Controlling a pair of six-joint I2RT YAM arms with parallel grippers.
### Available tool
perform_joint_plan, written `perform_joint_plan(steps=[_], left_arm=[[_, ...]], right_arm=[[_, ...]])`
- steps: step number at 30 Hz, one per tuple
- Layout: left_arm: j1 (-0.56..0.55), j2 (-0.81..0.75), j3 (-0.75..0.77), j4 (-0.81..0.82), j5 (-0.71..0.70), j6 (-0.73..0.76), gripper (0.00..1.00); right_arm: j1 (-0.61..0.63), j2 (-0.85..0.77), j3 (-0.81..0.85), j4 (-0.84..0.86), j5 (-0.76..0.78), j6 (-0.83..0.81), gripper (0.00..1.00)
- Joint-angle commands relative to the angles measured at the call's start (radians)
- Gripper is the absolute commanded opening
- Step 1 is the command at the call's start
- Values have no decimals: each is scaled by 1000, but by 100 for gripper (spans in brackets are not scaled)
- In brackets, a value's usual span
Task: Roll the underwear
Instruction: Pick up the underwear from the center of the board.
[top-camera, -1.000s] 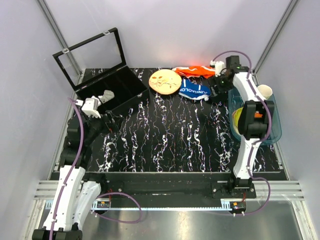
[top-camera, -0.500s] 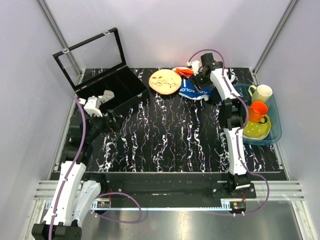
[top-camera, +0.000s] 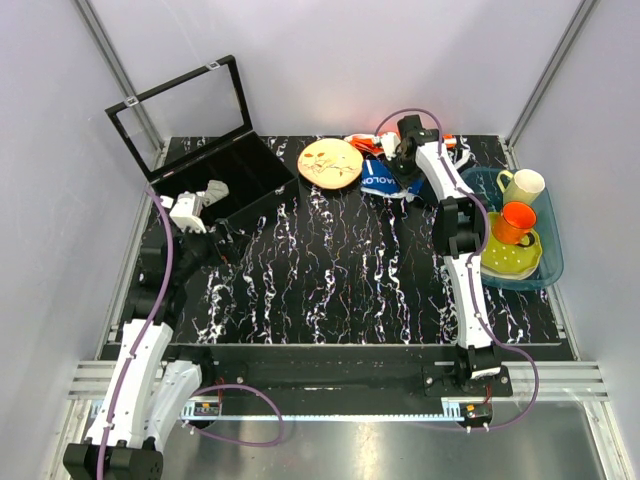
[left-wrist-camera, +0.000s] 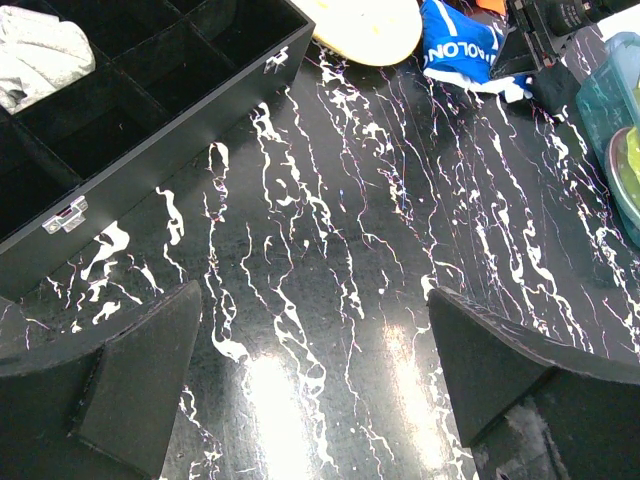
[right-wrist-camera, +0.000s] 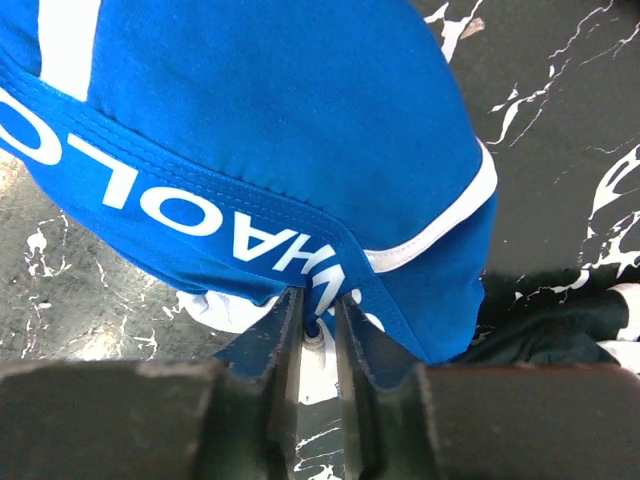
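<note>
The underwear (top-camera: 383, 181) is a crumpled royal-blue heap with white lettering at the back of the table, beside the wooden plate. It fills the right wrist view (right-wrist-camera: 260, 130) and shows at the top of the left wrist view (left-wrist-camera: 455, 48). My right gripper (top-camera: 402, 163) reaches down onto its far right side. In its own view the right gripper (right-wrist-camera: 318, 312) has its jaws nearly together, pinching a fold of the blue hem. My left gripper (top-camera: 204, 196) hovers wide open over bare table (left-wrist-camera: 315, 380), far left of the underwear, with nothing between its fingers.
A black compartment box (top-camera: 215, 185) with raised lid stands at the back left, holding a white cloth (left-wrist-camera: 40, 55). A wooden plate (top-camera: 331, 162) and an orange cloth (top-camera: 372, 143) lie by the underwear. A teal tub (top-camera: 548, 262) with cups and a plate sits right.
My right arm has swung left from over the tub to the underwear, and its jaws have narrowed onto the blue hem. The left arm has stayed put.
</note>
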Motion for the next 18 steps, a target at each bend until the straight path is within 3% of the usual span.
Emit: perform_joint_plan(steps=[1,5,11,18], left_arm=[[-1,1,33,32,16,5,99],[-1,-3,33,32,16,5,99],[-2,-11,31,32,22,5,99],[-2,-22,21,60,81,-11,99]], right_arm=[[9,-23,36,-1,23,0,16],[10,-106,4,-2,12,6,4],[50,-366,-199,15,-82,10,1],[148,-816,-690,102,-188,-61,0]])
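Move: My right fingers already straddle the near edge of the blue underwear, right of its middle, which lies about 4 cm ahead and 4 cm left, roughly 1 cm below. The black garment sits some 8 cm to my right, level with me. The orange garment is about 12 cm ahead and 1 cm left; the round plate is 7 cm ahead and 21 cm left. From my left hand the underwear is roughly 33 cm ahead, 38 cm right and 20 cm below. I squeeze my right fingers fully shut on the near waistband, barely shifting at first, then lift it with gathering speed: up about 10 cm while drawing back some 9 cm towards my base and drifting a little left. I keep the pinch and let the hand turn only slightly counter-clockwise. ##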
